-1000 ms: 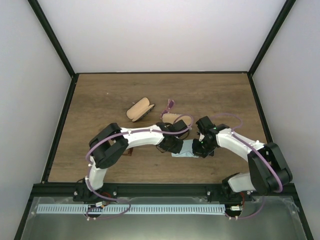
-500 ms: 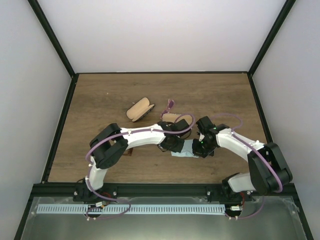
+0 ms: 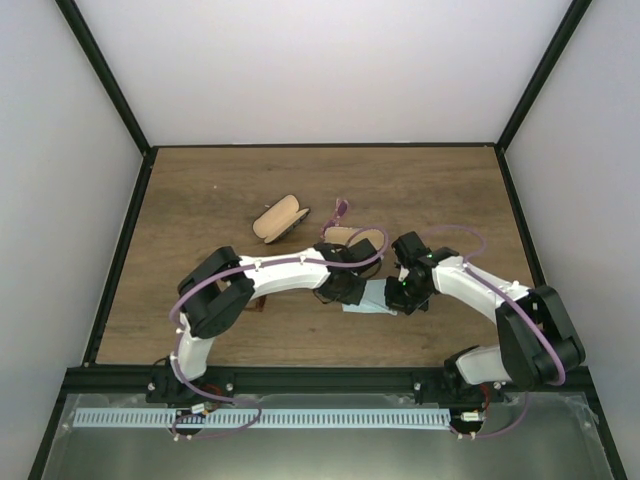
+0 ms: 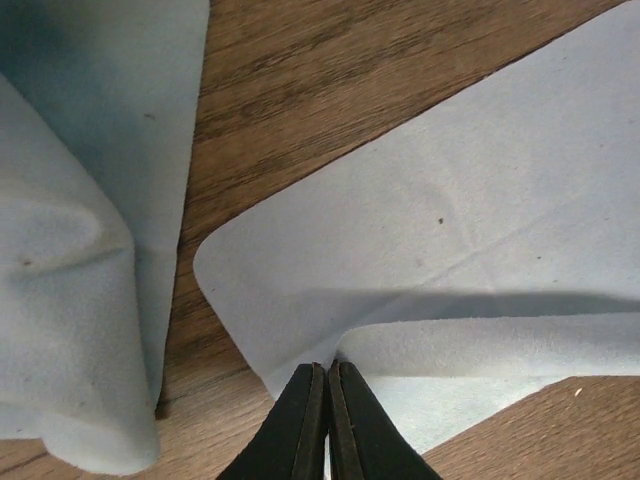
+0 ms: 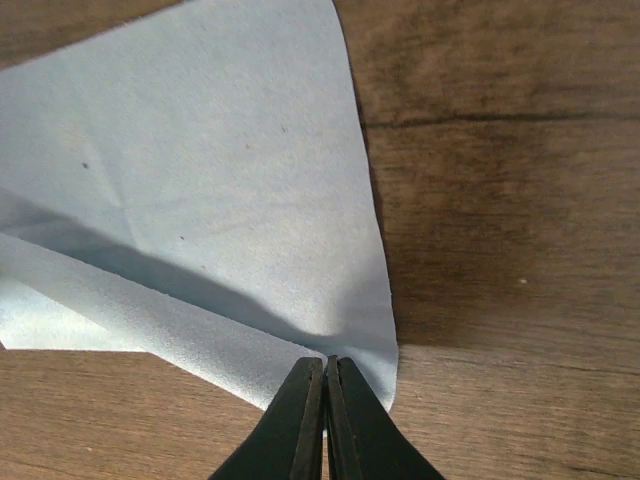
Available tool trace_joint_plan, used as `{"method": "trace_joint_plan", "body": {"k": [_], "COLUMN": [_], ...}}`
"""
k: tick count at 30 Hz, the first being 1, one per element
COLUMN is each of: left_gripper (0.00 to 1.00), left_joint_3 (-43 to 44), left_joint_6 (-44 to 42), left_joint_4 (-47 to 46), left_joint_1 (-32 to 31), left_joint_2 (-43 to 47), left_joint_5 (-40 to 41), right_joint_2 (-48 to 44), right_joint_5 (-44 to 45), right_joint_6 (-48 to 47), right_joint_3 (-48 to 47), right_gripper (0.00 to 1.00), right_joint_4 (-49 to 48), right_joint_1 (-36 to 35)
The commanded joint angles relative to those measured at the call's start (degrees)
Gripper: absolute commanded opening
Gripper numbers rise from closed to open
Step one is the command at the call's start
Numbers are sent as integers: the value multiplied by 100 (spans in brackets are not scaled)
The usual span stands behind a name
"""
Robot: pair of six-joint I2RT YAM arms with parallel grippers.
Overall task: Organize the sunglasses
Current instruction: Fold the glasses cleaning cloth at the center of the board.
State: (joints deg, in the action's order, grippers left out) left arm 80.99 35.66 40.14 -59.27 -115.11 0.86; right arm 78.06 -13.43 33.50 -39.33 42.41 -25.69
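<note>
A light blue cloth (image 3: pixel 372 298) lies on the table between both grippers. My left gripper (image 4: pixel 328 365) is shut on a folded-up corner of the cloth (image 4: pixel 450 200). At the opposite corner of the cloth (image 5: pixel 200 180), my right gripper (image 5: pixel 325 360) is shut, pinching a lifted fold. From above, the left gripper (image 3: pixel 345 290) and the right gripper (image 3: pixel 405 295) sit at the cloth's two ends. A thin dark reddish shape (image 3: pixel 340 208) farther back seems to be the sunglasses; it is too small to make out.
A second light blue cloth (image 4: pixel 70 250) lies crumpled just left of the held one. An open tan case (image 3: pixel 280 218) rests at the back centre-left. Another tan case (image 3: pixel 352 237) is partly hidden behind the left wrist. Dark rails (image 3: pixel 120 250) edge the wooden table.
The left wrist has edged slightly at the cloth's left end. The right arm and the cases have not moved.
</note>
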Motion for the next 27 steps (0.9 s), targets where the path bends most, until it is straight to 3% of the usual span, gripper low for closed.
{"method": "trace_joint_plan", "body": {"k": [1,27], "left_gripper": [4,4], "left_joint_3": [-132,-89], "left_joint_6": [116,210], "left_joint_4": [60,162], "left_joint_1": [-14,47], "left_joint_2": [258,281], "left_joint_5": [133,386], "right_joint_2": [-81,656], "right_joint_5": [166,682], "right_joint_6": [43,-202], "right_joint_3": [-365,-1209], "right_gripper": [3,2], "right_joint_4": [94,61], "right_joint_1": [-39,-24]}}
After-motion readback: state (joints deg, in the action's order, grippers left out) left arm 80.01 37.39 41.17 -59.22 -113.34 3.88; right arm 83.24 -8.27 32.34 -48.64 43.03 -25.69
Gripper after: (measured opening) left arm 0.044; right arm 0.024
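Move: Both hands already pinch the near edge of the cleaning cloth. The cloth's far right corner lies about 7 cm straight ahead of the right hand and 2 cm below it. From that hand, the striped glasses case is some 15 cm ahead and 9 cm left, and the other cloth about 4 cm ahead and 15 cm left. From the left hand, the same corner is about 6 cm ahead and 10 cm right. Right hand carries its pinched corner about 5 cm forward and 2 cm up; left hand keeps hold, easing left. ##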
